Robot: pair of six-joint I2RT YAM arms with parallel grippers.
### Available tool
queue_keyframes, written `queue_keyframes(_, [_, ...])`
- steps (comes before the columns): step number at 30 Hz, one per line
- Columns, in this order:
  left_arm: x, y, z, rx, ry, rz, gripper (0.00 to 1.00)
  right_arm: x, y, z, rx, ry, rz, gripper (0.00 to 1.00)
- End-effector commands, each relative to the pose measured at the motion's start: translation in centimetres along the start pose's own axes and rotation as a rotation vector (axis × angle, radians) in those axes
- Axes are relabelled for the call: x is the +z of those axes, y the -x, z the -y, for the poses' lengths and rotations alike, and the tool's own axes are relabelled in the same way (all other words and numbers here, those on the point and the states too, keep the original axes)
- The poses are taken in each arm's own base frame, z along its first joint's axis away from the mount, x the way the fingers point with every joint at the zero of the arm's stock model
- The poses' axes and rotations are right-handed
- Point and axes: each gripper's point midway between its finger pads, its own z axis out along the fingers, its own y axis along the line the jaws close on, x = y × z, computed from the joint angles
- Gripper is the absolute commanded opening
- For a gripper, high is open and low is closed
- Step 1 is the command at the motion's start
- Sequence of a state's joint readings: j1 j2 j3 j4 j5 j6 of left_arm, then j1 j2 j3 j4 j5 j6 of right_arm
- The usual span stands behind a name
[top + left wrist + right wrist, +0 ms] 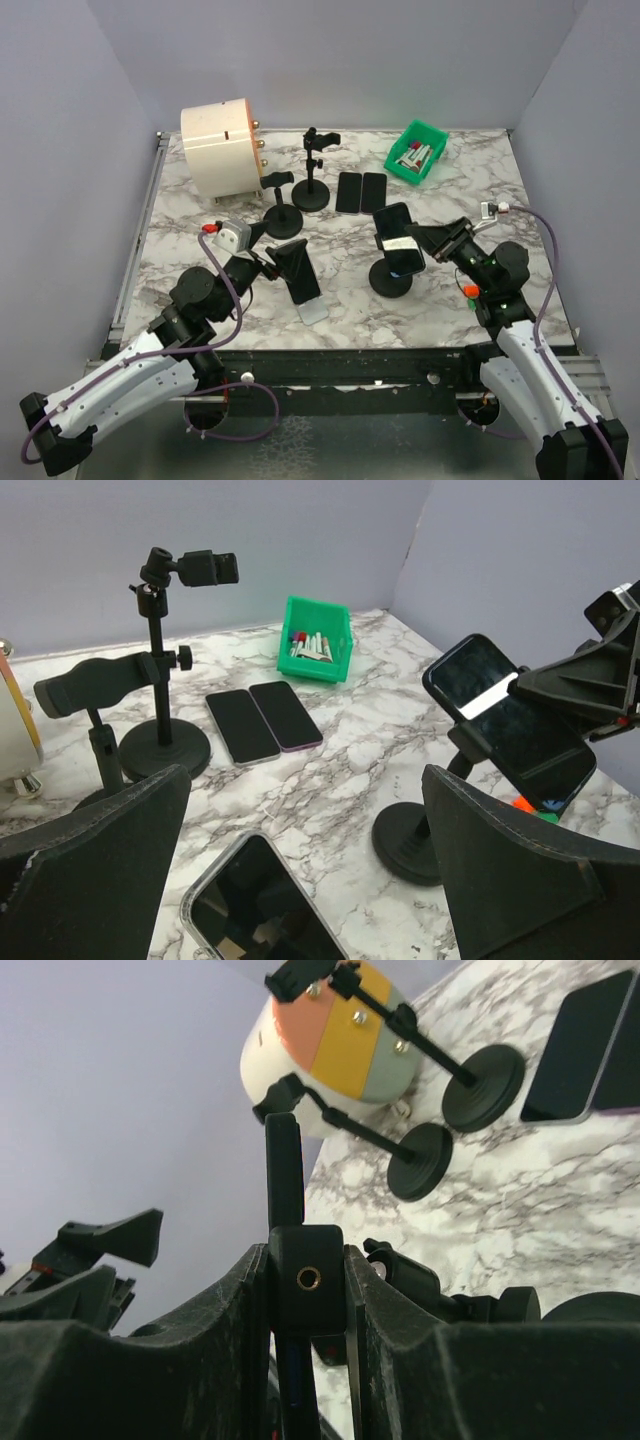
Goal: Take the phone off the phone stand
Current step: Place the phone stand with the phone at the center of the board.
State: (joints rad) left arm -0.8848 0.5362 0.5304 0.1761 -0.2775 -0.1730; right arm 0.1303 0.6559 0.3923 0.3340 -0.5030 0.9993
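Observation:
A dark phone (397, 238) sits tilted in the clamp of a black phone stand (391, 279) at mid-table. My right gripper (425, 240) reaches in from the right and is shut on the stand's clamp block (308, 1275). The phone (284, 1165) stands edge-on above that block. From the left wrist, the phone (510, 720) rests on the stand (410, 840) with the right gripper (590, 680) at its far side. My left gripper (285, 262) is open, well above another phone (255, 910) lying flat, fingers (100, 860) wide apart.
Two empty stands (312, 170) (280, 215) are at the back left, beside a cream cylinder (222, 147). Two dark phones (360, 192) lie flat behind the stand. A green bin (416, 152) sits at the back right. Grey walls enclose the table.

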Motion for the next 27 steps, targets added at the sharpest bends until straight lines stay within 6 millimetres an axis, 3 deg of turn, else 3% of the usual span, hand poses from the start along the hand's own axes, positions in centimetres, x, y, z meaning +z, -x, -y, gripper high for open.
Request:
queue_keyframes(1, [0.2,-0.4,-0.7,0.026,0.033,-0.018,0.99,0.2,1.2,-7.3,-0.022,0.265,0.093,0.01])
queue_keyframes(5, [0.1,-0.5,-1.0,0.034,0.046,-0.019,0.99,1.1,-0.4,-8.3,-0.020,0.290,0.090,0.01])
queue_keyframes(10, [0.1,-0.4,-1.2,0.039,0.057,-0.018,0.99,1.2,-0.7,-8.8,-0.026,0.309,0.151,0.01])
queue_keyframes(16, [0.1,-0.3,-1.1,0.038,0.054,-0.015,0.99,1.6,-1.4,-7.2,-0.018,0.261,0.159,0.01])
queue_keyframes(27, [0.0,-0.1,-1.0,0.037,0.048,-0.010,0.99,1.7,-4.5,-3.8,-0.020,0.152,0.052,0.01])
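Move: The right hand already grips the holder at the phone's right edge. The stand's spot, in the near middle of the board, lies about 7 cm left of this hand, 3 cm back and 20 cm down. At board height, the flat phone is some 24 cm left and 2 ahead, the black phone pair about 27 ahead and 6 left, and the markers roughly 25 right and 6 back. From the left hand, that spot is about 20 cm right, 4 ahead and 24 down. Keeping its pinch on the holder beside the phone, the right hand carries the stand left across the board's near middle by about 6 cm, drawing back some 3 cm on the way. It then eases slightly forward and down about 1.5 cm to set the base onto the board, and stays there with fingers still closed, the wrist barely turning. ##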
